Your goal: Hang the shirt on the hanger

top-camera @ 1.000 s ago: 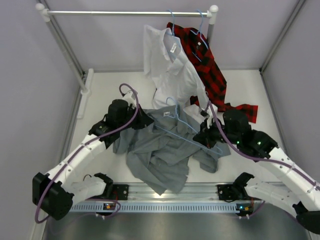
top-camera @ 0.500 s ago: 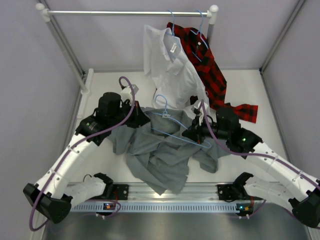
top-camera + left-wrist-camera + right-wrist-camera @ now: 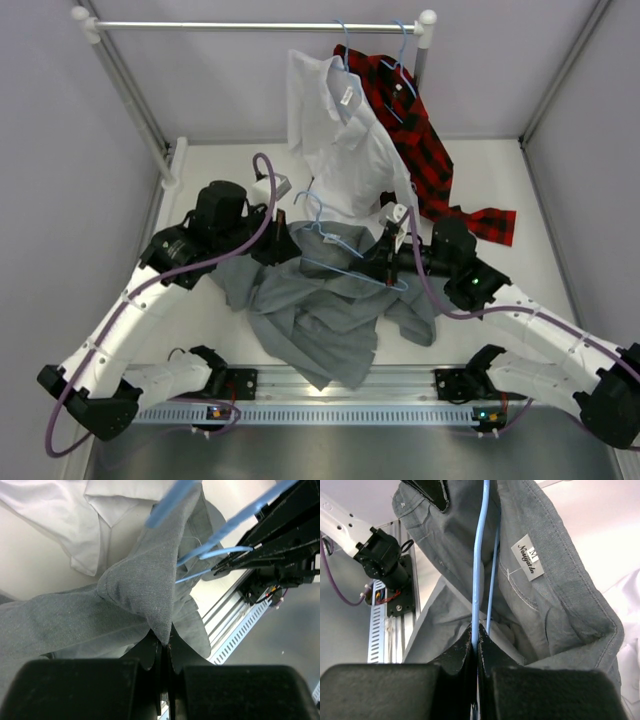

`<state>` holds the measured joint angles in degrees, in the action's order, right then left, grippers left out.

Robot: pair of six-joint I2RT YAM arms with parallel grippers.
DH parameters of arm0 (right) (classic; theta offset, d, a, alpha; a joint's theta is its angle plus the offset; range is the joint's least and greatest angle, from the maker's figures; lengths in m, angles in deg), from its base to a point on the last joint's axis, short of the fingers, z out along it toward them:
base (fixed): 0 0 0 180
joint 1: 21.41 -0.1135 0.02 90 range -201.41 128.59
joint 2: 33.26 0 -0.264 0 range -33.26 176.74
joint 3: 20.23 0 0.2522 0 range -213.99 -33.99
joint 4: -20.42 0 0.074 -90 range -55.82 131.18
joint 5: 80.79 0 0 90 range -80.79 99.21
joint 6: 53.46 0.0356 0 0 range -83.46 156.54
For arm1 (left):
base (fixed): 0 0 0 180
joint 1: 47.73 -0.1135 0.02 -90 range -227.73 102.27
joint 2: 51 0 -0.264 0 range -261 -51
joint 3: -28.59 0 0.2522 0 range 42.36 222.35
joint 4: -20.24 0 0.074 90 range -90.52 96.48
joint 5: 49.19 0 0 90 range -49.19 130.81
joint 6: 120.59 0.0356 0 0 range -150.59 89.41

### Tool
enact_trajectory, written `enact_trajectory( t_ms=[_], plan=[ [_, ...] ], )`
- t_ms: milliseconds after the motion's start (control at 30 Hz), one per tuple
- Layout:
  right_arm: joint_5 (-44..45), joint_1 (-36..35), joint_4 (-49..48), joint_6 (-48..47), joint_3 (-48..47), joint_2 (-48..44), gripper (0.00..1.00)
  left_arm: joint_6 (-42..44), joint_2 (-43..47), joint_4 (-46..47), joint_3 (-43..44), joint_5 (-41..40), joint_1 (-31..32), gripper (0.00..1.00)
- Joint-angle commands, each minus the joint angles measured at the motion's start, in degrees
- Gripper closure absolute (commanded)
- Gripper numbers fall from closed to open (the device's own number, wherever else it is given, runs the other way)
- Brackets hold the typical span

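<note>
The grey shirt (image 3: 320, 310) lies crumpled on the table's middle, its collar end lifted. My left gripper (image 3: 283, 242) is shut on a fold of the shirt (image 3: 140, 590) near the collar, the cloth pinched at its tips (image 3: 165, 641). The light-blue wire hanger (image 3: 340, 250) slants above the shirt, hook toward the back. My right gripper (image 3: 385, 262) is shut on the hanger's wire (image 3: 479, 570) at its tips (image 3: 475, 632). In the right wrist view the wire runs up into the open collar of the shirt (image 3: 560, 595), beside the neck label (image 3: 530, 562).
A white shirt (image 3: 340, 140) and a red-and-black plaid shirt (image 3: 425, 145) hang on blue hangers from the rail (image 3: 260, 27) at the back, their hems reaching the table behind the grippers. The rack's posts stand back left and right. A metal mounting rail (image 3: 330, 385) runs along the near edge.
The left arm has moved up and the right arm to the left. The hanger has shifted left and toward the rail, and the shirt's collar end has been lifted with it.
</note>
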<state>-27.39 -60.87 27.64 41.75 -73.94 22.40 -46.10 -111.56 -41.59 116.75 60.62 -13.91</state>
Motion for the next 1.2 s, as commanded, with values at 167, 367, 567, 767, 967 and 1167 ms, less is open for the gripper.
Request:
enact_trajectory(
  t_ms=[167, 367, 567, 767, 967, 1167],
  plan=[
    [-0.06, 0.44, -16.56, 2.69, 3.28, 1.56, 1.00, 1.71, -0.18, -4.57, 3.74, -1.88, 3.78, 1.00],
    [5.13, -0.70, -20.52, 4.98, 5.31, -1.16, 1.00, 0.13, -2.81, -5.27, 5.67, -7.50, 7.83, 1.00],
    [9.97, -2.99, -24.98, 4.37, 8.91, -4.33, 1.00, -2.86, -4.31, -5.36, 7.61, -13.49, 8.19, 1.00],
    [11.54, -5.79, -29.75, 4.02, 10.41, -1.87, 1.00, -3.30, -5.36, -5.19, 9.98, -13.06, 8.89, 0.98],
    [17.07, -9.14, -34.67, 4.45, 10.68, 0.85, 1.00, -2.25, -5.45, -4.92, 11.92, -5.85, 9.42, 0.89],
    [19.19, -9.67, -37.05, 5.51, 10.94, 0.86, 1.00, -1.28, -3.35, -5.01, 9.81, -5.31, 9.86, 0.41]
  ],
)
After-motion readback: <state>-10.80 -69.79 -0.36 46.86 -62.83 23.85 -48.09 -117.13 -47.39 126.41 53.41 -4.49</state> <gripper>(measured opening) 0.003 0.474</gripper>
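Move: The left hand pinches an edge of the grey shirt beside the hanger's covered arm; the hanger neck is about 4 cm ahead and 5 cm right, level with it, and the collar label 2 cm ahead, 7 cm right and 6 cm lower. From the right hand, holding the hanger, the pinched edge lies some 12 cm left, 3 cm ahead and 3 cm up; the neck 7 cm ahead, 7 cm left and 3 cm up; the label 5 cm ahead, 5 cm left and 3 cm down. Leftward, after a slight dip and rise, the still-closed right hand feeds the hanger about 2 cm farther towards the shirt edge, tipping its fingers up some 10 degrees. The left hand eases back and returns while drawing the cloth rightward over the hanger arm, about 2.5 cm in all, then rises a little, draws back slightly and opens about halfway, letting go of the cloth. ##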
